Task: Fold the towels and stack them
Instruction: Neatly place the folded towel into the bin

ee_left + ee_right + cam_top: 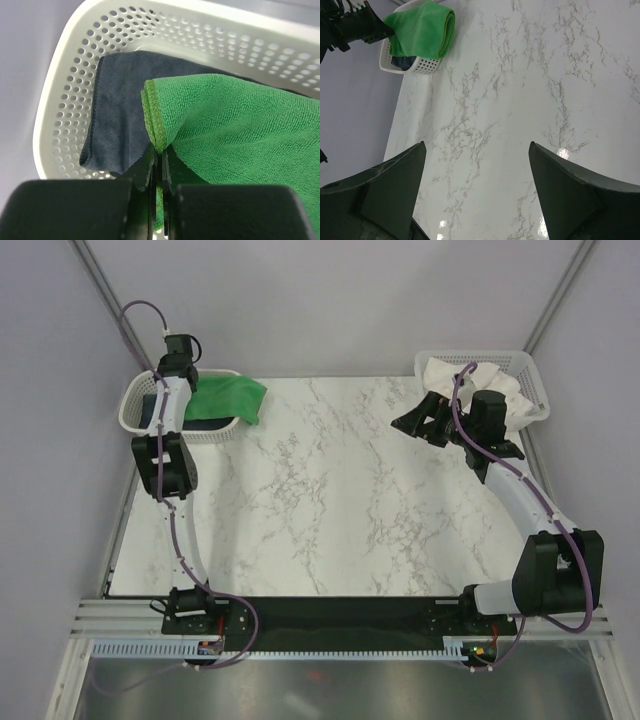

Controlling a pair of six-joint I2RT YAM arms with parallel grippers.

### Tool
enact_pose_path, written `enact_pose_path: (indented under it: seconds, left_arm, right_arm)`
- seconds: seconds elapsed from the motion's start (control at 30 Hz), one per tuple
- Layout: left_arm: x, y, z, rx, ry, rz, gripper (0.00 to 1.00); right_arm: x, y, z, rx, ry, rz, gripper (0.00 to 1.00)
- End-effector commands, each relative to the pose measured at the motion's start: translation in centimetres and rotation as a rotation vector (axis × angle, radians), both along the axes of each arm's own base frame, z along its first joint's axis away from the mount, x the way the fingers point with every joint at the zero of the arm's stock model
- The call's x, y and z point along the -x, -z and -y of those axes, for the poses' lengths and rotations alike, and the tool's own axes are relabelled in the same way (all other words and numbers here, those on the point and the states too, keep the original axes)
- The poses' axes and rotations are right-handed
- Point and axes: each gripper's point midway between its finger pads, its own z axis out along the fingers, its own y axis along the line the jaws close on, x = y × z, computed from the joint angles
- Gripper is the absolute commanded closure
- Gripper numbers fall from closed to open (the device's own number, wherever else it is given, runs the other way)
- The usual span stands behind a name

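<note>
The green towel [240,130] lies draped over the right rim of the left basket [65,75], on top of the navy towel [115,110] folded flat inside. My left gripper [161,150] is shut on the green towel's stitched hem at a folded corner. From above, the green towel [230,398] hangs out over the basket's right side onto the table. The white towel [442,373] sits crumpled in the right basket [535,390]. My right gripper [418,418] hovers open above the marble just in front of that basket, with nothing between its fingers [400,185].
Both white mesh baskets stand at the table's far corners. The marble tabletop [330,500] stretches between them. Grey walls close in the left, right and far sides. A black rail with the arm bases runs along the near edge.
</note>
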Motion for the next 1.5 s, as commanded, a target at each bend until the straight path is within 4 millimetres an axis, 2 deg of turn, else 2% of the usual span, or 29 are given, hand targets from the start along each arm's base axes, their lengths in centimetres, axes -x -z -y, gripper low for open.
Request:
enact_pose_path:
  seconds: [0.0,0.03,0.1,0.23,0.37,0.53,0.63,0.77,0.83,0.93,1.0,1.07,1.1,1.13,1.2,1.27,1.37,1.47]
  left_arm:
    - [-0.3,-0.6,-3.5,-0.127,-0.048,0.012,0.98]
    - [-0.1,0.5,-4.0,-0.141,-0.056,-0.014,0.98]
    - [0.0,1.2,-4.3,-0.156,-0.064,-0.025,0.98]
    - [0.0,1.1,-5.2,-0.203,-0.080,-0.027,0.98]
    - [-0.3,0.1,-5.7,-0.249,-0.087,-0.004,0.98]
    - [-0.8,0.4,-6.4,-0.304,-0.063,0.001,0.98]
    - [-0.7,1.5,-6.7,-0.318,-0.062,-0.018,0.98]
    - [-0.4,1.2,-8.7,-0.293,-0.101,0.012,0.98]
    - [-0.2,0.1,-9.6,-0.290,-0.119,0.037,0.98]
    - [-0.4,-0.9,-10.2,-0.271,-0.120,0.075,0.98]
    - [-0.6,-0.4,-10.1,-0.257,-0.108,0.074,0.98]
    - [-0.9,0.6,-9.8,-0.240,-0.088,0.068,0.91]
    - [-0.9,1.0,-9.6,-0.233,-0.084,0.064,0.84]
    - [-0.9,1.2,-9.5,-0.223,-0.074,0.061,0.58]
    - [-1.1,0.8,-9.2,-0.220,-0.071,0.069,0.35]
    - [-1.5,-0.3,-8.5,-0.202,-0.056,0.099,0.30]
    - [-2.5,-3.4,-6.8,-0.158,-0.009,0.182,0.23]
    - [-2.9,-6.8,-4.6,-0.131,0.033,0.255,0.21]
  right_arm:
    - [-0.1,-1.3,-0.4,-0.019,-0.021,0.038,0.08]
    - [-0.1,-1.3,-0.4,-0.019,-0.022,0.038,0.08]
    - [0.0,-1.3,-0.5,-0.021,-0.028,0.038,0.08]
    - [0.1,-1.1,-0.6,-0.025,-0.034,0.031,0.08]
    - [0.3,-1.2,-0.7,-0.029,-0.041,0.031,0.08]
    - [0.4,-1.5,-0.8,-0.037,-0.055,0.035,0.09]
    - [0.4,-1.1,-0.9,-0.039,-0.055,0.024,0.09]
    - [0.4,-0.8,-0.9,-0.037,-0.054,0.016,0.09]
    - [0.3,-0.6,-0.8,-0.036,-0.049,0.011,0.09]
    - [0.0,-0.8,-0.9,-0.041,-0.053,0.028,0.09]
    - [-0.1,-0.6,-0.9,-0.042,-0.051,0.024,0.09]
    - [-0.1,-0.7,-0.9,-0.043,-0.050,0.025,0.09]
    - [-0.1,-0.6,-0.9,-0.042,-0.052,0.024,0.09]
    - [-0.1,-0.6,-1.0,-0.042,-0.054,0.024,0.09]
    - [0.0,-0.5,-0.9,-0.041,-0.053,0.024,0.09]
    - [0.0,-0.5,-1.0,-0.042,-0.054,0.023,0.09]
    - [0.0,-0.8,-0.8,-0.040,-0.048,0.030,0.09]
    - [0.0,-0.8,-0.7,-0.031,-0.042,0.036,0.09]
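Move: The left hand holds the green towel by its left edge over the white bin. The bin's middle lies about 6 cm to this hand's right, 3 cm back and 8 cm down; its left wall is roughly 12 cm to the left and 3 cm back. The dark folded towel in the bin is centred some 7 cm right, 4 cm back and 9 cm below. From the right hand, the bin's middle is about 63 cm left, 17 cm ahead and 17 cm down. Leftward and at first also down some 3 cm, the left hand carries the pinched towel edge about 10 cm towards the bin's left wall, its left side rolling up about 15 degrees. There the fingers open wide and let go of the edge, and the empty hand draws back right nearly 3 cm and slightly forward. ##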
